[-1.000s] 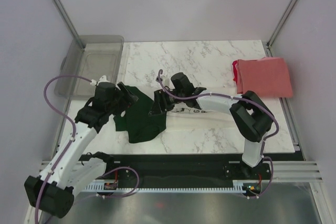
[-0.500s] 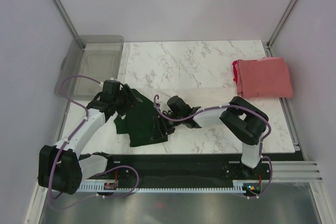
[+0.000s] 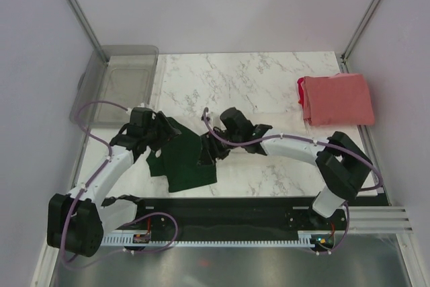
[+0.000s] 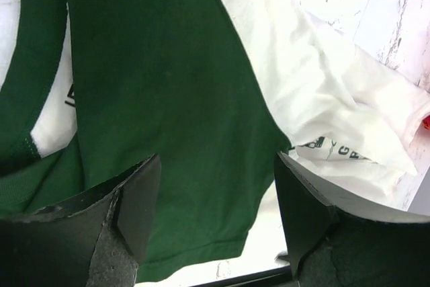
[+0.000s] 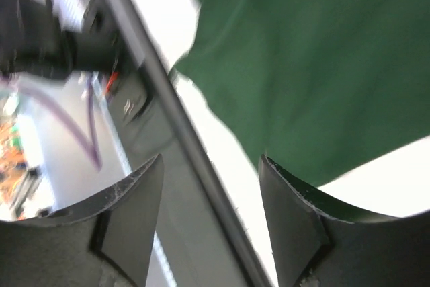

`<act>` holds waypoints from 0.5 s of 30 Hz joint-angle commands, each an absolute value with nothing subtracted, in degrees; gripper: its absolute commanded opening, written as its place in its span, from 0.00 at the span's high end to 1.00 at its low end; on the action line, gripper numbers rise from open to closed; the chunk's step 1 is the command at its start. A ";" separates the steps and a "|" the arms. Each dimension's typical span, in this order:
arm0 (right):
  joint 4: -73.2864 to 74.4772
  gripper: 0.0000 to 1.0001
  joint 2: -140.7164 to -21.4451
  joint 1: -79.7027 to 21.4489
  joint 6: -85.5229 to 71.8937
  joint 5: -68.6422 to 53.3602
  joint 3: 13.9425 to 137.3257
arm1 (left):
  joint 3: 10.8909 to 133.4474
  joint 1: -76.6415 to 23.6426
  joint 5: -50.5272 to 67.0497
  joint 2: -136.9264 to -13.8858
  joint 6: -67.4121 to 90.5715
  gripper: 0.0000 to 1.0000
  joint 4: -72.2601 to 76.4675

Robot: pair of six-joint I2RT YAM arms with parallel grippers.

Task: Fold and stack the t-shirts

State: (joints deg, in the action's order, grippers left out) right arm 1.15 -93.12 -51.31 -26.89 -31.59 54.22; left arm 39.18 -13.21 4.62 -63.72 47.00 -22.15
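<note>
The cream-white t-shirt with dark green sleeves [image 3: 188, 162] lies spread across the table's near half; its green cloth [image 4: 154, 99] fills the left wrist view, with white cloth and lettering [image 4: 322, 119] to the right. My left gripper [image 3: 159, 136] hovers over the sleeve's left edge, open [image 4: 218, 220], with nothing between its fingers. My right gripper [image 3: 205, 155] is open [image 5: 211, 226] over the sleeve's near right edge [image 5: 322, 65], beside the table's front rail. The coral-red t-shirt [image 3: 336, 99] lies folded at the far right.
A clear grey plastic bin [image 3: 119, 84] stands off the table's far left corner. The black front rail [image 3: 255, 206] runs along the near edge, seen close in the right wrist view [image 5: 175, 119]. The marble tabletop [image 3: 248, 85] stretches behind the arms.
The right arm dipped toward the front edge, then swung back right, its gripper staying over the green sleeve. The left gripper shifted slightly. Both jaws narrowed a little. The sleeve now reaches nearer the front.
</note>
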 commanded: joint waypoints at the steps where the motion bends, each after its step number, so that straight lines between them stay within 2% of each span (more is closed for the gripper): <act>1: 9.74 0.35 -97.54 -46.24 -19.00 -27.86 64.05 | 37.36 -13.09 2.65 -58.37 44.21 0.25 -21.00; 7: 22.55 0.37 -111.25 -37.62 -13.10 -32.25 83.91 | 32.87 -13.10 2.89 -48.45 44.47 0.25 -21.27; 15: 36.90 0.35 -128.73 -32.70 -6.16 -33.40 109.47 | 32.43 -13.27 5.80 -44.03 43.95 0.25 -21.45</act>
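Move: From the right hand, the t-shirt's white far edge lies about 24 cm ahead and 3 cm to the right, some 9 cm below. The right tip of the green fold is about 11 cm ahead and 4 cm right; the middle of the green panel is some 4 cm ahead and 6 cm left; both are as far below. From the left hand, that far edge is roughly 13 cm ahead and 14 cm right. Forward in one fast, nearly level sweep of some 22 cm, the right hand travels over the folded shirt towards its white far edge, rising slightly before settling lower. Its fingers stay open, still pointing left and down, as the wrist swings a little clockwise. Meanwhile the open left hand rises about 4 cm and draws back some 3 cm, its fingers tipping up. ##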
